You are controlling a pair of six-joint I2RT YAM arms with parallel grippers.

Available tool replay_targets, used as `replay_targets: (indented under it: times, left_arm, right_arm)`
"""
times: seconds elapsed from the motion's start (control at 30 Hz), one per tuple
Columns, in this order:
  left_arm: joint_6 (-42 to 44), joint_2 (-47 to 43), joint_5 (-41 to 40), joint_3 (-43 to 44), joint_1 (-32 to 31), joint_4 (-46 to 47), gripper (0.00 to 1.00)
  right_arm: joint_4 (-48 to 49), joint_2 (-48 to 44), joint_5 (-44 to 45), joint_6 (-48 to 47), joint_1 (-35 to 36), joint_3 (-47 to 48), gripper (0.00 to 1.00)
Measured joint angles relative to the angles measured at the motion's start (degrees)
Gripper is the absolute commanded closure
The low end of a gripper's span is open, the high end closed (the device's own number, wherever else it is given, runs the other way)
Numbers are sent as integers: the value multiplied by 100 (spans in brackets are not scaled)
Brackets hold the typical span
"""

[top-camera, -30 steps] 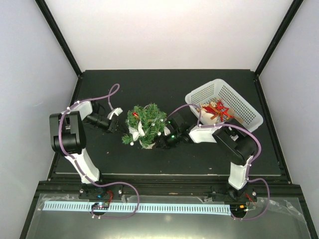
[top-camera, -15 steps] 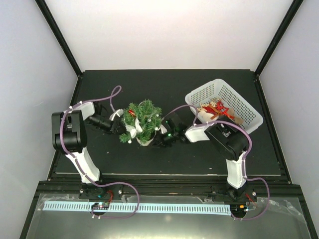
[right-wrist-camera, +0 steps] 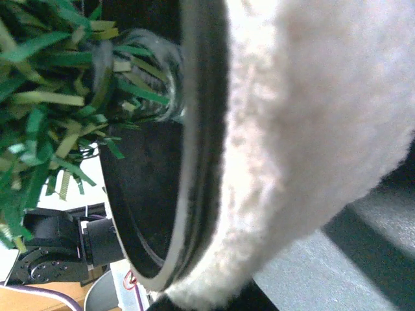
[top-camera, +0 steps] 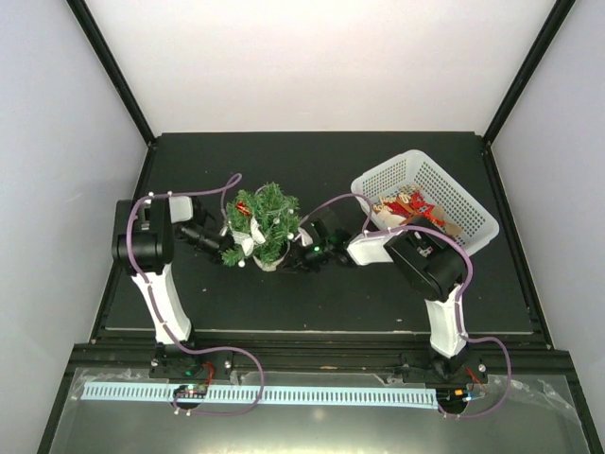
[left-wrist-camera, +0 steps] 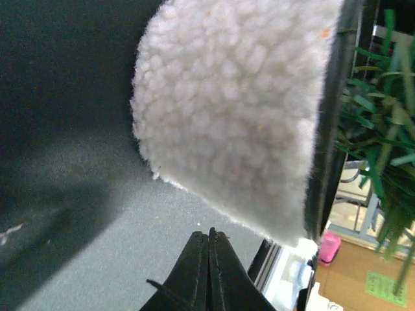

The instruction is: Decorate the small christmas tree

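Note:
The small christmas tree stands left of the table's middle, dark green with white bows and a red ornament. Its fuzzy whitish pot fills the left wrist view, with needles at the right edge. My left gripper is at the tree's lower left. Its fingers are shut with nothing between them, just short of the pot. My right gripper comes in from the right. It is shut on the pot's wall at the rim, its fingers mostly hidden under the fuzz.
A white perforated basket sits at the back right and holds red and gold ornaments. Purple cables loop over both arms. The black mat ends in raised black rails at both sides.
The tree has shifted left and a little back with my right gripper on its pot. My left gripper has closed from partly open and moved in against the tree's left side.

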Motion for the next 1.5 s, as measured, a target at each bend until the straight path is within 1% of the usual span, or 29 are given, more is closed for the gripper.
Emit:
replay_targets:
  times: [0.23,0.87,1.0,1.17,1.33,1.5]
  left_arm:
    - [-55,428,229,210,-153,13,98]
    - [-518,1069,361,1801,-210,103,98]
    - [-608,1172,402,2004,-212,125,98]
    - [-708,1174,352,2033,-188,251,98]
    - [-761,1036,59,2011,70,393,98]
    - [-675,575,-372,1880,710,444,98]
  right_arm:
    - [85,94,2,42,0,111,99]
    - [212,531,2,214,-92,518,99]
    - [236,535,-2,282,-92,505,99]
    - [232,496,105,282,-127,304,99]
    - [175,302,232,247,-271,-155,99]
    - [-111,-173,590,-31,-481,-549,99]
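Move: The christmas tree's pot stands between both shut grippers, its middle at about their height: some 7 cm to the right and 2 cm ahead of the left hand, and about 5 cm to the left and 4 cm ahead of the right. In the tree's foliage a white bow hangs roughly 12 cm above the left hand and 4 cm to its right, level with it fore and aft. The ornament basket lies around 33 cm right of the right hand and 16 cm farther out. With its shut fingertips already against the pot's near right side, the right hand pushes about 2.5 cm forward, then draws off to the right some 6 cm while sinking slightly. The left hand, also shut, edges in about 1 cm against the pot's left side and sweeps roughly 10 cm forward along it, turning the pot, then backs away some 7 cm to the left with a slight rise. ##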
